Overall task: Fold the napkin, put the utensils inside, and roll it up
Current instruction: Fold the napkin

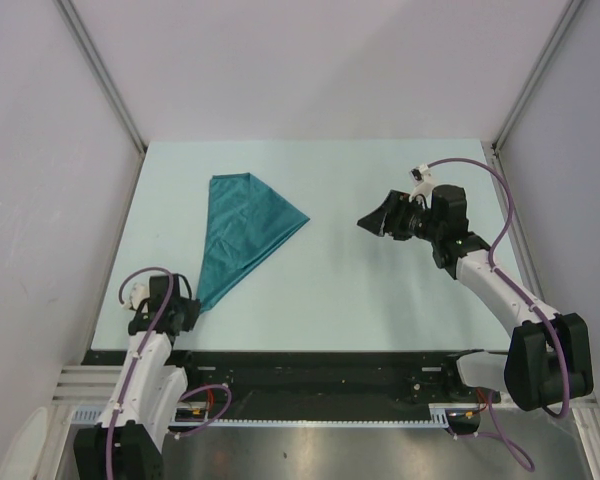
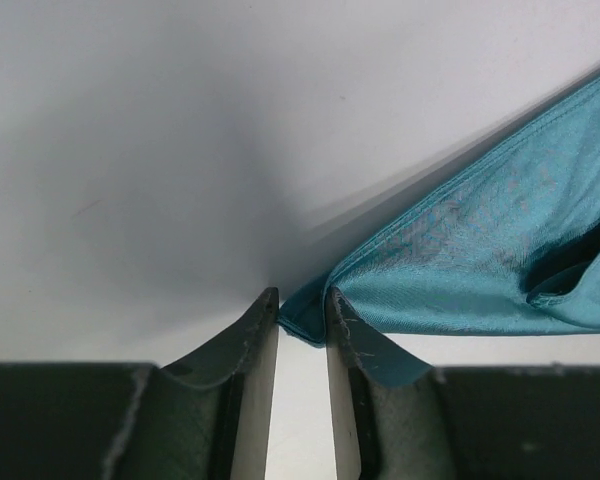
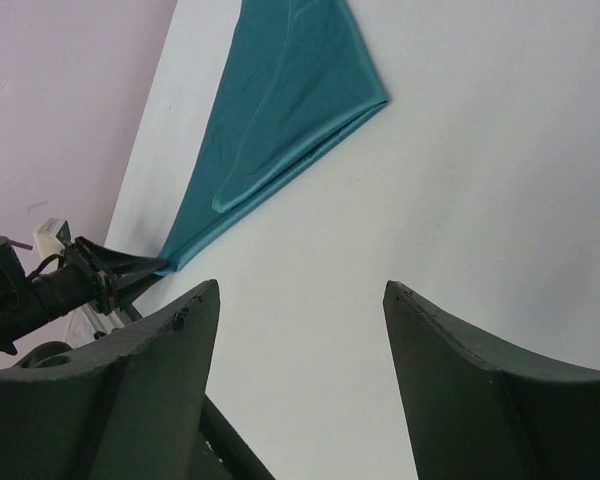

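The teal napkin (image 1: 245, 225) lies folded in a long kite shape on the left half of the table, with its narrow tail running toward the near left. My left gripper (image 1: 188, 312) sits at that tail's tip. In the left wrist view the gripper (image 2: 302, 300) has its jaws closed to a narrow gap with the napkin's corner (image 2: 480, 260) between the tips. My right gripper (image 1: 372, 222) is open and empty above the bare table, right of the napkin. Its view (image 3: 302, 290) shows the napkin (image 3: 280, 110) far ahead. The spoon is out of view.
The pale table (image 1: 380, 300) is enclosed by white walls with metal posts at the back corners (image 1: 140, 145). A black rail (image 1: 320, 365) runs along the near edge between the arm bases.
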Controlling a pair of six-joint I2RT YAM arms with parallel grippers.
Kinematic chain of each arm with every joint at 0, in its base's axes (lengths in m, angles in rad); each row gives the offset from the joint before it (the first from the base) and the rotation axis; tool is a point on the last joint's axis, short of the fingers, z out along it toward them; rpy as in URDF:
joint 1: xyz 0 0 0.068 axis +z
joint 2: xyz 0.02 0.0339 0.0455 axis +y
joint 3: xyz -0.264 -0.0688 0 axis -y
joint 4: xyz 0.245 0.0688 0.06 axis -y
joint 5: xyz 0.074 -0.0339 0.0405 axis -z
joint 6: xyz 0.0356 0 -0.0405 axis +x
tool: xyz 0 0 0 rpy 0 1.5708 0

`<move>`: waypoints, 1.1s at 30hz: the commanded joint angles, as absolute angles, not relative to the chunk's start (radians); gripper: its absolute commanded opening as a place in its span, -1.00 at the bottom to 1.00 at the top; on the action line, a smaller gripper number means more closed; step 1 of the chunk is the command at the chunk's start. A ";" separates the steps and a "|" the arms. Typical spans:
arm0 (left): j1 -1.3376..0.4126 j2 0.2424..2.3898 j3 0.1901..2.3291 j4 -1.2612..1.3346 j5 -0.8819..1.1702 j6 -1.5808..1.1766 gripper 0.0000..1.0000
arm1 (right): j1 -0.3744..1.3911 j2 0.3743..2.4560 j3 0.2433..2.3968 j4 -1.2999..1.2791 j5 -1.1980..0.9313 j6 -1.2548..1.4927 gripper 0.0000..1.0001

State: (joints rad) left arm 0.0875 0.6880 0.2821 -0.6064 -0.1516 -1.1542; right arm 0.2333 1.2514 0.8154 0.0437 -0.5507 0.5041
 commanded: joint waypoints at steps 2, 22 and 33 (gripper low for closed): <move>0.097 0.684 0.275 -0.591 -0.161 -1.181 -0.48 | 0.227 1.229 0.813 0.084 -0.566 0.502 0.43; 0.081 0.936 0.572 -0.309 -0.086 -0.733 -0.99 | 0.227 1.255 0.802 0.083 -0.572 0.500 0.44; -0.225 1.323 0.968 -0.201 -0.032 -0.488 -0.99 | 0.227 1.262 0.801 0.083 -0.571 0.511 0.44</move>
State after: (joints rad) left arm -0.1566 1.2106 0.8467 -0.2768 -0.0895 -0.6300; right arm 0.2314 1.2697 0.7994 0.0502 -0.5583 0.5049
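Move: The napkin's near corner lies right between the left hand's parted fingertips, about 1 cm below them. From that hand the napkin's right corner is some 27 cm ahead and 29 cm to the right, its far left corner about 43 cm straight ahead, both flat on the table. For the idle right hand the near corner is roughly 15 cm back, 45 cm to the left and 19 cm below. The left fingers shut on the napkin's near corner and pinch it; then the arm carries it forward and up over the rest of the cloth, about 17 cm forward and 14 cm up, veering right by 7 cm late and still speeding up. Meanwhile the wrist turns clockwise some 40 degrees and tips its fingers outward. ##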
